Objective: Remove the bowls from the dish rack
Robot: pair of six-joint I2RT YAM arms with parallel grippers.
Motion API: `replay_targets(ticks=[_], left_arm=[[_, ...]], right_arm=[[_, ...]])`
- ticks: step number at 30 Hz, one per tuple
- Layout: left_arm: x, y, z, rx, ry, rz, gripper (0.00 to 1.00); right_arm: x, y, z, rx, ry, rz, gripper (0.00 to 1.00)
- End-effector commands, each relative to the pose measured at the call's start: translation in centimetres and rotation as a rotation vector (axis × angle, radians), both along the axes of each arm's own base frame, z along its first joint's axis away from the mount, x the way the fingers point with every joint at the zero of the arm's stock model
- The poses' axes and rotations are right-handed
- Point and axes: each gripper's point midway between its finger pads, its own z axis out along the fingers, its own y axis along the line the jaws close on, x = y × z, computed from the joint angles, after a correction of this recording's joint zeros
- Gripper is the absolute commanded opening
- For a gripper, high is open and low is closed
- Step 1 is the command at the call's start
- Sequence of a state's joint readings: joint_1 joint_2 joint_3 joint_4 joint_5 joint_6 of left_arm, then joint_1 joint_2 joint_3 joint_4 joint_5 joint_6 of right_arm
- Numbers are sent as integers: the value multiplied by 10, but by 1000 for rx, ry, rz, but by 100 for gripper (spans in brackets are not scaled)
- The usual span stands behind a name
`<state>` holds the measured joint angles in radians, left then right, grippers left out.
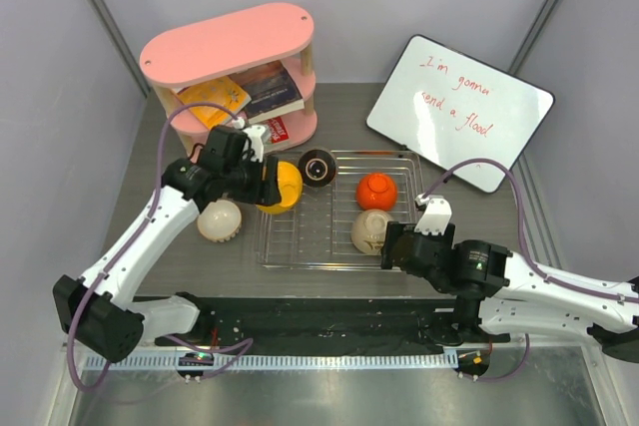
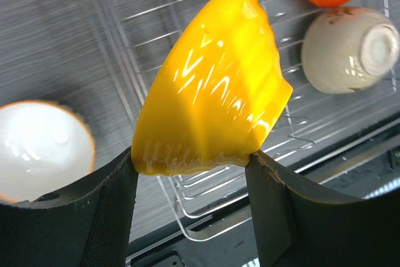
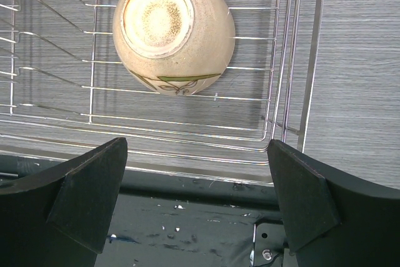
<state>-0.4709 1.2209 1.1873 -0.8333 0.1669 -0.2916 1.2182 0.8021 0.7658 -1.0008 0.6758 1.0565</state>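
Observation:
My left gripper (image 1: pixel 268 185) is shut on the yellow bowl (image 1: pixel 285 187), which hangs tilted above the left edge of the dish rack (image 1: pixel 300 236). In the left wrist view both fingers press the yellow bowl's (image 2: pixel 212 98) lower rim. Inside the rack lie an orange-red bowl (image 1: pixel 376 191), an upside-down cream bowl (image 1: pixel 371 230) and a dark bowl (image 1: pixel 317 167) at the back left. Another cream bowl (image 1: pixel 219 220) stands on the table left of the rack. My right gripper (image 3: pixel 197 179) is open and empty at the rack's near right edge, just short of the cream bowl (image 3: pixel 174 29).
A pink oval shelf (image 1: pixel 235 67) with books stands at the back left, close behind my left arm. A whiteboard (image 1: pixel 459 112) lies at the back right. The black base strip (image 1: pixel 329 321) runs along the near edge.

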Motion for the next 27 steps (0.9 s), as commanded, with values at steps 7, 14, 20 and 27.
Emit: replay_targets(ticks=[7, 14, 20, 27], left_arm=[[10, 55, 32, 132, -186, 245, 0], [2, 98, 19, 304, -184, 380, 0], [-7, 130, 10, 427, -189, 488, 0], [-17, 159, 4, 586, -166, 564, 0]], right_arm=[[5, 1, 15, 56, -42, -26, 100], [4, -1, 11, 60, -37, -29, 100], [3, -2, 10, 69, -38, -30, 100], [1, -5, 8, 77, -33, -31, 100]])
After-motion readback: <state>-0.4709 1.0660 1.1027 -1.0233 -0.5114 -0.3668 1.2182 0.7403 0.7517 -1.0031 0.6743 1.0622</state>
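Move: The yellow bowl is already in the left hand, over the rack's left edge; the white bowl on the table lies about 12 cm to that hand's left, roughly level with it, some 12 cm below. The black bowl is about 12 cm right and 10 cm farther out. The dish rack's middle is some 18 cm right and 2 cm ahead. From the right hand, the white bowl lies about 49 cm left and 13 cm ahead. The yellow bowl, still pinched between the left fingers, is carried about 13 cm to the left, off the rack's edge and over towards the white bowl. The hand rises some 2 cm on the way and sinks back, the wrist turning some 40 degrees, counter-clockwise and rolling left side up, so that the fingers no longer point off to the right but more steeply down. ##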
